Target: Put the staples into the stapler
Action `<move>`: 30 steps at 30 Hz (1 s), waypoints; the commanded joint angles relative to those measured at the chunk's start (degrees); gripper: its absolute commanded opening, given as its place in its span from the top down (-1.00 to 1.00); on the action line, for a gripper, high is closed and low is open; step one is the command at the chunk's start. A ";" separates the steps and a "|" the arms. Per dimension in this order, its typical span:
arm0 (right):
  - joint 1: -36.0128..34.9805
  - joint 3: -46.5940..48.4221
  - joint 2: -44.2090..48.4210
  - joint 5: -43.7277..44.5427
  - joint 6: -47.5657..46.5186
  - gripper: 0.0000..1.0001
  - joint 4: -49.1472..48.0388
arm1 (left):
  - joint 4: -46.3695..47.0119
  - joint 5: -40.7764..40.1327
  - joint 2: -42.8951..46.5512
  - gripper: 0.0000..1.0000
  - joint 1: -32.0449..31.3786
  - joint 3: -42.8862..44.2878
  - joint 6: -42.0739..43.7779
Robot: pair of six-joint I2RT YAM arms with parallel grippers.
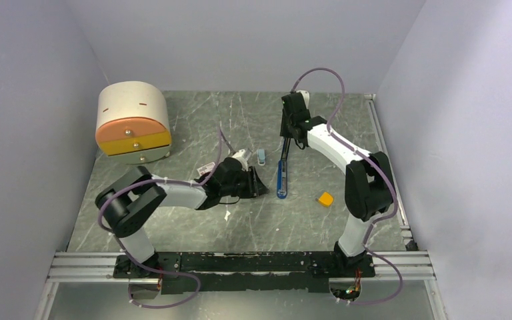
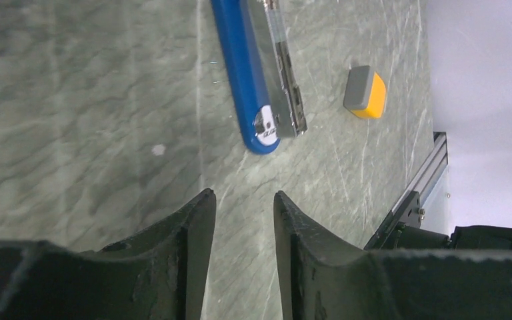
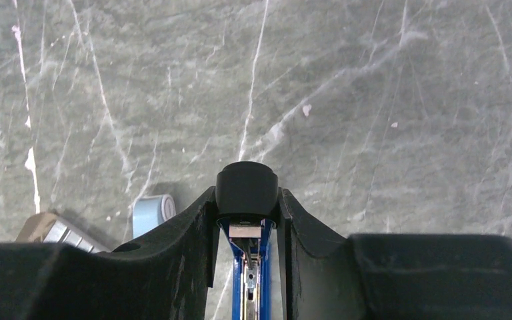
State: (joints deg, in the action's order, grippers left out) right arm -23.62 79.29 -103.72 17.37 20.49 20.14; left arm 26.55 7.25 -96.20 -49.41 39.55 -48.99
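Note:
The blue stapler (image 1: 282,177) lies lengthwise at mid-table, its metal channel (image 2: 281,73) showing. Its black top arm (image 3: 247,187) is swung up at the far end. My right gripper (image 1: 287,137) is shut on that arm, a finger on each side, with the blue base (image 3: 254,280) below. My left gripper (image 2: 243,195) hovers open with nothing between its fingers, left of the stapler's near end (image 2: 265,130). A grey ribbed piece in a tan tray (image 3: 52,231), which looks like the staples, shows at the lower left of the right wrist view, partly hidden by a finger.
A short pale-blue piece (image 1: 261,157) lies just left of the stapler. An orange block (image 1: 325,199) sits to its right. A small red-and-white box (image 1: 205,168) lies by the left arm. A round drawer unit (image 1: 133,123) stands at the back left. Metal rails (image 1: 240,263) edge the front.

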 commanded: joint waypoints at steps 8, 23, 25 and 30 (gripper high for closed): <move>-1.83 -4.43 5.61 1.19 2.65 0.49 -0.98 | 4.05 -0.39 -10.88 0.28 -6.56 7.45 -0.33; -4.08 -5.20 6.06 2.03 2.62 0.50 -0.18 | -1.14 -7.16 -16.04 0.50 -7.11 9.27 -0.32; -4.32 -5.57 6.89 1.87 3.40 0.51 0.63 | -2.71 -7.16 -17.22 0.57 -7.17 10.12 -0.56; -6.58 -9.38 10.25 1.38 7.03 0.55 1.73 | -4.01 -4.44 -19.65 0.64 -7.20 8.69 -2.39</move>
State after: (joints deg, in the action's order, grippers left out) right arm -27.79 72.99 -97.65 19.77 22.28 20.47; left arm 28.42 3.05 -111.24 -56.40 49.93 -51.07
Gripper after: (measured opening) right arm 0.359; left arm 0.189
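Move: The near end of the open blue stapler lies about 6 cm right of the left hand, level with it fore-and-aft and some 5 cm lower. The pale-blue mini stapler is about 12 cm ahead of the left hand and 1 cm left; the orange block is 20 cm right, 2 cm back. From the right hand, already holding the black handle, that near end is about 19 cm back, 1 cm left and 11 cm lower; the mini stapler is 6 cm back, 8 cm left. The left fingertips come down onto the near end of the blue stapler and narrow around it from about half open: the hand goes some 6 cm right and 4 cm down, swinging nearly 3 cm back before easing forward again. The right hand keeps its pinch on the black handle and draws the stapler back towards the base, nearly 4 cm, drifting slightly left. ##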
